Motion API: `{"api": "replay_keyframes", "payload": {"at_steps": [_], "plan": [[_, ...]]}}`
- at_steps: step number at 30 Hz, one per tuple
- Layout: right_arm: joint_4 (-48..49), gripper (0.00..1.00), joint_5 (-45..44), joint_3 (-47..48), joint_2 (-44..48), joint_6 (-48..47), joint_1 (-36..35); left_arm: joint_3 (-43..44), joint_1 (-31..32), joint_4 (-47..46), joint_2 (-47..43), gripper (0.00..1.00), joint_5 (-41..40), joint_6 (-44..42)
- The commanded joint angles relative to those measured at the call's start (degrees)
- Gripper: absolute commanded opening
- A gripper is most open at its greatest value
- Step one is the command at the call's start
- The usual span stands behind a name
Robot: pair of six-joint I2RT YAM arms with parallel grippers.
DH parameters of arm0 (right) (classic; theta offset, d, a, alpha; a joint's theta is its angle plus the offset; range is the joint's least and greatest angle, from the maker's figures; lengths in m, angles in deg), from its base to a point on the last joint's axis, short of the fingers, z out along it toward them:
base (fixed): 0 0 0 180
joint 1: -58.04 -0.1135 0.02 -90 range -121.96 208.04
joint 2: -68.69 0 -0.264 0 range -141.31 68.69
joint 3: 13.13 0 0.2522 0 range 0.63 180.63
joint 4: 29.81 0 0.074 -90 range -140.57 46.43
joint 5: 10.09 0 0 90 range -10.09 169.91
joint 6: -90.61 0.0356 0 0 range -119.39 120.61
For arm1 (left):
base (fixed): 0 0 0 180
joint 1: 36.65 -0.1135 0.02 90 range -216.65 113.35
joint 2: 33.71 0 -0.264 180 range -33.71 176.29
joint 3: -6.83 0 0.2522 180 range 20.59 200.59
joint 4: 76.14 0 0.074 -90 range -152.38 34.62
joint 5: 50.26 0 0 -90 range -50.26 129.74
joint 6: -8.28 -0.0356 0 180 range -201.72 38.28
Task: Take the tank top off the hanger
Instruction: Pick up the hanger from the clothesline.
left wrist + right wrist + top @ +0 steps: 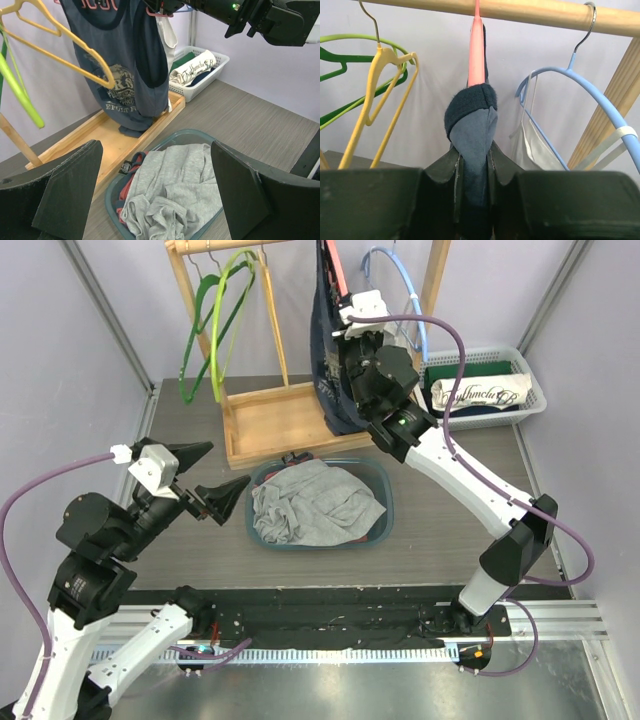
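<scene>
A dark blue tank top with a printed front hangs from a salmon hanger on the wooden rail. My right gripper is up at the hanger's shoulder. In the right wrist view the gripper is shut on the tank top's strap, which loops over the salmon hanger. My left gripper is open and holds nothing, high up, in front and left of the rack. In its own view the left gripper looks toward the hanging tank top.
A teal basket of grey clothes sits mid-table. Behind it stands the wooden rack base with green hangers, a yellow hanger and a blue hanger. A white basket stands at the back right.
</scene>
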Motion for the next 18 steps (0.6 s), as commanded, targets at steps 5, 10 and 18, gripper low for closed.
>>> {"api": "replay_keyframes", "payload": {"at_steps": [5, 10, 18], "plan": [[16.10, 0.01, 1.80, -2.88, 8.19, -2.05, -2.23, -0.36, -0.53, -1.56, -0.43, 0.95, -0.04, -0.03], [12.94, 0.01, 1.10, -10.88, 14.44, -0.91, -4.34, -0.36, -0.53, -2.18, -0.16, 0.95, 0.14, 0.41], [7.40, 0.01, 0.13, -23.44, 25.61, 1.29, -9.17, -0.09, -0.97, -3.23, 0.80, 0.95, -0.12, 3.14]]}}
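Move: The right hand already holds the near, cloth-covered end of the pink hanger with the navy tank top. From that hand the tub with the grey cloth lies about 15 cm back, 6 cm left and some 45 cm below. The rail is about 12 cm ahead, 2 cm left and 12 cm higher. The yellow hanger is about 9 cm ahead and 14 cm left, the blue hanger 9 cm ahead and 11 cm right, both about 3 cm higher. From the left hand, the tub is some 10 cm ahead, 15 cm right, 38 cm down. Still pinching the pink hanger's near end through the navy cloth, the right hand hardly stirs at first, then draws it back from the rail with growing speed, about 9 cm and nearly level, coming nearer to being over the tub. The wrist turns some 5 to 10 degrees counter-clockwise; the grip stays shut. ##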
